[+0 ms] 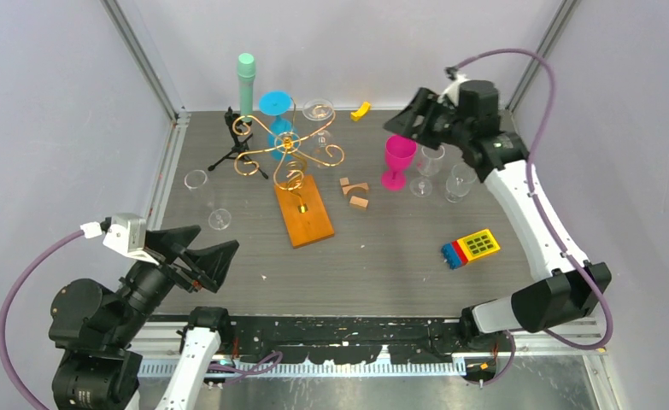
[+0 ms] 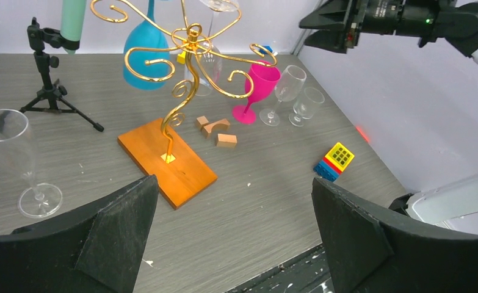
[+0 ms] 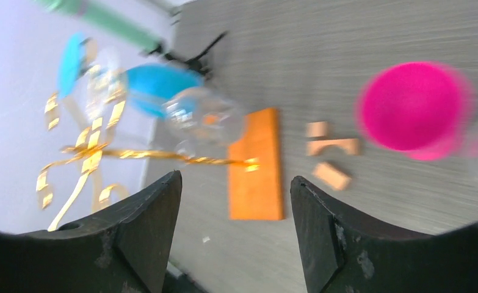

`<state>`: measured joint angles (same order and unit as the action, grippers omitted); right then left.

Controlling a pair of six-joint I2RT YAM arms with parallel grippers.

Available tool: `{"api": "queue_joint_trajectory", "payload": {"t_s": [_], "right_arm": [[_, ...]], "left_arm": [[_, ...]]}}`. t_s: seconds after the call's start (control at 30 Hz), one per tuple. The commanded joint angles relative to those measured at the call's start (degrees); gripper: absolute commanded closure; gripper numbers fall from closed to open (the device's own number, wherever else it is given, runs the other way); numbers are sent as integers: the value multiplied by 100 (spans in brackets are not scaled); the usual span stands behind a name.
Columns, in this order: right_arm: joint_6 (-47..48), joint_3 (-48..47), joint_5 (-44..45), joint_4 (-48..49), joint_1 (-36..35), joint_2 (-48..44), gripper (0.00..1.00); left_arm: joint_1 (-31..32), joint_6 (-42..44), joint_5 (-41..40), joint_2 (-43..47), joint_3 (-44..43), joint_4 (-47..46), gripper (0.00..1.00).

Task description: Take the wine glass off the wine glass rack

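The gold wire wine glass rack (image 1: 290,147) stands on its orange-brown wooden base (image 1: 303,213) at the table's middle back. A blue wine glass (image 1: 276,108) and a clear wine glass (image 1: 318,111) hang upside down from its arms. Both also show in the left wrist view, the blue one (image 2: 144,61) and the clear one (image 2: 210,61), and blurred in the right wrist view (image 3: 202,119). My right gripper (image 1: 406,122) is open and empty, raised right of the rack above a pink glass (image 1: 397,161). My left gripper (image 1: 198,256) is open and empty, near the front left.
A black tripod (image 1: 235,147) holding a green cylinder (image 1: 245,79) stands left of the rack. Two clear glasses (image 1: 444,174) stand beside the pink one. Another clear glass (image 1: 207,198) stands at left. Wooden blocks (image 1: 355,193), a toy brick (image 1: 470,248) and a yellow piece (image 1: 360,109) lie about.
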<state>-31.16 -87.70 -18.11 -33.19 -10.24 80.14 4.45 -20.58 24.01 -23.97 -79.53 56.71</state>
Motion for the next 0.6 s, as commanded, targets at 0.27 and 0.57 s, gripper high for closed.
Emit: {"api": "queue_joint_trajectory", "payload": {"t_s": [0.27,0.57], "right_arm": [[-2762,113,322,2847,-1589,281,32],[-2594,-1001,623,1880,-1883,1109,54]], "left_arm": [[12,-315,-30,61,316,-717,0],[13,-685,-96,-141,322,-931,0]]}}
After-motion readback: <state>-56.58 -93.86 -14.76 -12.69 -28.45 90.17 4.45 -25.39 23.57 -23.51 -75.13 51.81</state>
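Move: The clear wine glass hanging upside down on the rack is some 22 cm to the right hand's left and 5 cm ahead, its middle about 7 cm lower. From that hand, the rack's hub lies about 31 cm left and 4 cm back, near hand height; the blue glass about 33 cm left, 7 cm ahead, a little lower; the pink glass 2 cm left, 5 cm ahead, 20 cm down. From the left hand, the clear glass is about 34 cm ahead, 21 cm right and 14 cm lower. The empty right hand sweeps quickly leftward towards the clear glass hanging on the near-right side of its way to the rack, about 15 cm, climbing some 6 cm as it goes. The wrist rolls its left side up by roughly 25 degrees and turns slightly counter-clockwise, while the open fingers narrow partway late on, still short of the glass. ##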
